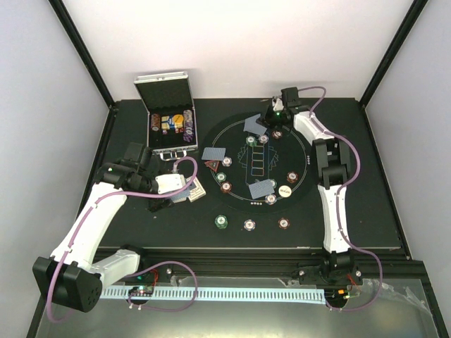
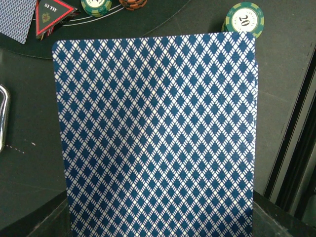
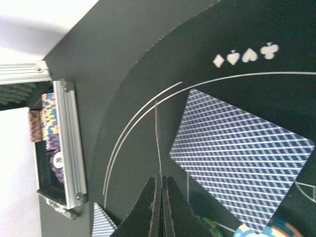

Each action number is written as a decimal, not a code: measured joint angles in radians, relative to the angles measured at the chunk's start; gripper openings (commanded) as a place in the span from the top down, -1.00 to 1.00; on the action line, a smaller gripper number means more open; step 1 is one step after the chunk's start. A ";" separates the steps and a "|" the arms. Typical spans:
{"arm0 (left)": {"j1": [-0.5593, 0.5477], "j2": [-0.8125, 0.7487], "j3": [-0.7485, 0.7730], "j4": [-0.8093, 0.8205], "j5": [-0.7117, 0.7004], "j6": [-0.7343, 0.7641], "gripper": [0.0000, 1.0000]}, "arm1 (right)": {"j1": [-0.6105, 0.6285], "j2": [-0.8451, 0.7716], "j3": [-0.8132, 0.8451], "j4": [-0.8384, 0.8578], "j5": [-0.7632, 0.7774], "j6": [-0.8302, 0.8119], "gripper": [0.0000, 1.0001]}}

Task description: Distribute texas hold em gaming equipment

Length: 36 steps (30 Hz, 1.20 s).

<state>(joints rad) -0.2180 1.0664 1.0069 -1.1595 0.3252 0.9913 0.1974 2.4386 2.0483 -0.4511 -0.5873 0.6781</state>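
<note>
A stack of blue-backed playing cards [image 2: 155,133] fills the left wrist view, and my left gripper [image 1: 184,191] is shut on it left of the round mat [image 1: 232,137]; its fingers show at either side of the cards. My right gripper [image 3: 161,180] is shut on a single card [image 3: 157,138], seen edge-on, over the mat's far side. Beside it a card [image 3: 242,158] lies face down. More cards [image 1: 215,153] [image 1: 261,189], a red triangle token [image 1: 211,166], a white button [image 1: 285,190] and several chips lie on the mat. Green [image 1: 223,222], white [image 1: 249,225] and brown-red [image 1: 283,223] chips lie in front of the mat.
The silver hinged case [image 1: 169,127] stands open at the back left with chips inside, and its rim [image 3: 69,143] shows in the right wrist view. A green chip [image 2: 243,19] sits just beyond the left-hand cards. The table's raised edge [image 2: 291,163] runs to the right.
</note>
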 measured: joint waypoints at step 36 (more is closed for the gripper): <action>0.000 -0.015 0.000 -0.003 0.000 -0.008 0.97 | 0.446 -0.886 -1.122 0.462 -0.065 0.180 -0.79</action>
<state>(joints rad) -0.2184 1.0512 1.0065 -1.1625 0.3256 0.9833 0.6430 1.5524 0.9264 0.0105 -0.6521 0.8585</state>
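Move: The right hand pinches a card on edge just over the far side of the mat; the dealt card it is to join lies about 4 cm left, 1 cm back and some 5 cm below. The white chips are roughly 6 cm back and 1 cm left, the green chips 7 cm back and 5 cm left, the red chips 4 cm back and 4 cm right. The deck is some 34 cm back, 24 cm left and 7 cm higher. From the left hand, the dealt card lies about 36 cm ahead, 25 cm right and 13 cm below. The right hand lets go of its pinched card over the dealt one: it sinks about 1 cm, eases a few centimetres right with a slight roll, and its fingers spread. Still opening to nearly full, it lifts and sweeps back some 30 cm, then leftward too, towards the deck in the left hand, the wrist swinging roughly 25 degrees counter-clockwise on the way. ##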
